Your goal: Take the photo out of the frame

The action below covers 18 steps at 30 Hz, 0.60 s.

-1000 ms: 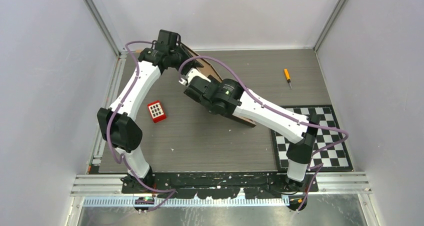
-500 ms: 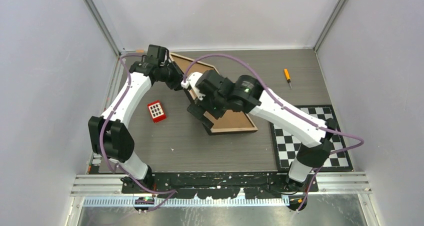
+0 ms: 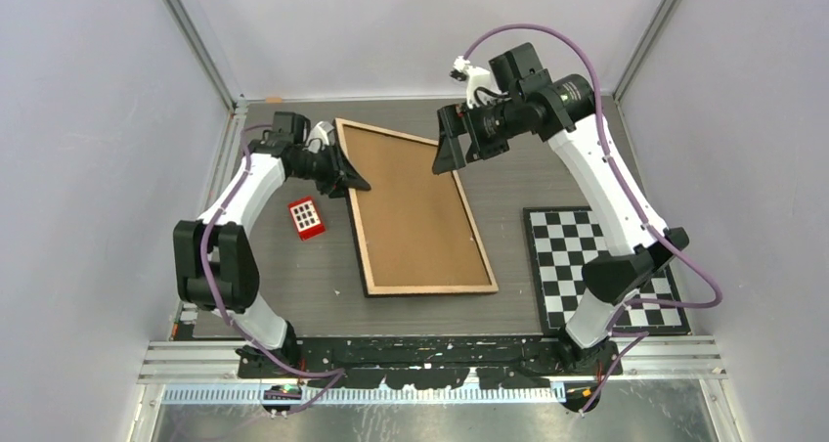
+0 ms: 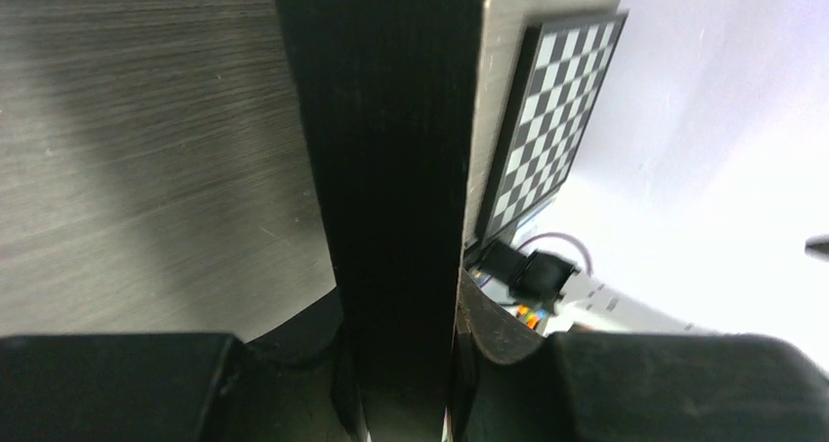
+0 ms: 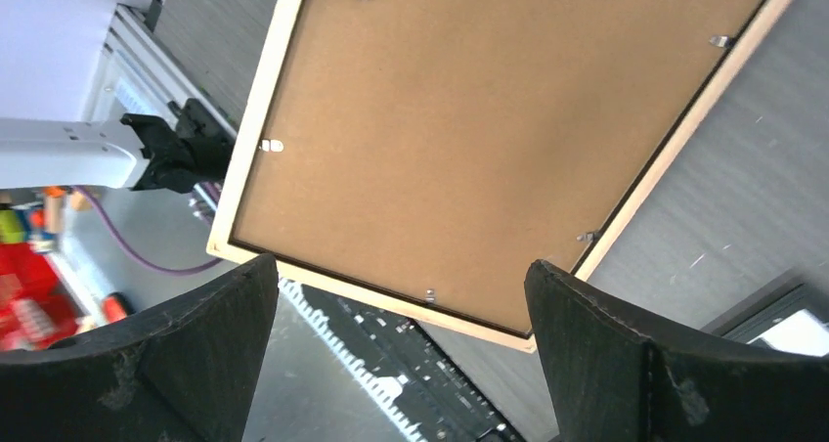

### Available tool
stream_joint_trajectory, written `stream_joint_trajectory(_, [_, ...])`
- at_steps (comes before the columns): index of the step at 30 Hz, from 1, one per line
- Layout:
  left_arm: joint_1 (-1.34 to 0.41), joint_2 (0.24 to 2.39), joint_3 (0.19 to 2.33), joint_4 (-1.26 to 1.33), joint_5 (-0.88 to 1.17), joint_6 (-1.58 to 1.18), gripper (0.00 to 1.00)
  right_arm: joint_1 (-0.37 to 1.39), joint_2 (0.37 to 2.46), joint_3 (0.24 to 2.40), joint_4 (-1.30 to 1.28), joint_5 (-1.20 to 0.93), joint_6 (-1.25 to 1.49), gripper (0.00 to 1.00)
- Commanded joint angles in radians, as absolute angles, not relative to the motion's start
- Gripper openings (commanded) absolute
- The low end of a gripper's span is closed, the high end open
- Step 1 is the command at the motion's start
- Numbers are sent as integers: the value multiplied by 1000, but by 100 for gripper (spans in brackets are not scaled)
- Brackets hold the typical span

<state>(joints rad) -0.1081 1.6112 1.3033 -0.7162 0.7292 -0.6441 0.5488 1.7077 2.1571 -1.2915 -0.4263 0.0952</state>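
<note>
The frame [image 3: 415,207] is face down, tilted, with its left edge held up off the table, its brown backing board up inside a light wood edge. The photo is hidden under that board. My left gripper [image 3: 347,178] is at the frame's left edge near the far corner. In the left wrist view the frame's black rim [image 4: 386,168] runs straight between the fingers, and the left gripper [image 4: 401,364] is shut on it. My right gripper [image 3: 452,154] hangs open above the frame's far right corner, holding nothing. In the right wrist view the frame's back [image 5: 469,139] lies well below the spread right gripper [image 5: 401,354].
A red block with white buttons [image 3: 306,217] sits just left of the frame. A black-and-white checkerboard [image 3: 596,266] lies at the right, also seen as the checkerboard [image 4: 552,119] past the rim. Small metal clips [image 5: 271,146] hold the backing board. Walls close in on three sides.
The frame went from tilted up between both grippers to back up, still tilted, with its left edge held above the table. The right gripper let go, opened wide and rose to the far right. The left gripper kept its hold.
</note>
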Motion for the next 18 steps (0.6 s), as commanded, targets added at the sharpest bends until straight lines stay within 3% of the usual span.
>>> stream_joint_trajectory(1, [-109,1696,1343,-728,858,-336,0,444,1743,2096,-1310,-663,134,100])
stream_joint_trajectory(11, [-92,1836,1347,-699,754,-216,0,258,1802,2005,-1158,-815,261,100])
stream_joint_trajectory(18, [-92,1940,1395,-732,652,-142,1,195,1829,1986,-869,-907,585,100])
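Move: Holding the frame, back up, by its long left edge, the left hand has its middle about 15 cm to the right, 4 cm back and 6 cm lower; the red keypad lies some 11 cm to this hand's left, level with it and 15 cm below. From the empty right hand the frame's middle is about 13 cm left, straight across and 22 cm down; the chessboard lies roughly 32 cm right, 10 cm back and 31 cm below. Lowering the frame's raised left edge towards the table, the left hand keeps its pinch, sinks about 8 cm nearly straight down and swings clockwise some 15 degrees. The right hand, fingers still wide open and free of the frame, moves forward about 8 cm and some 4 cm right, away from the frame's middle, dipping first and then rising a little as its wrist turns. ##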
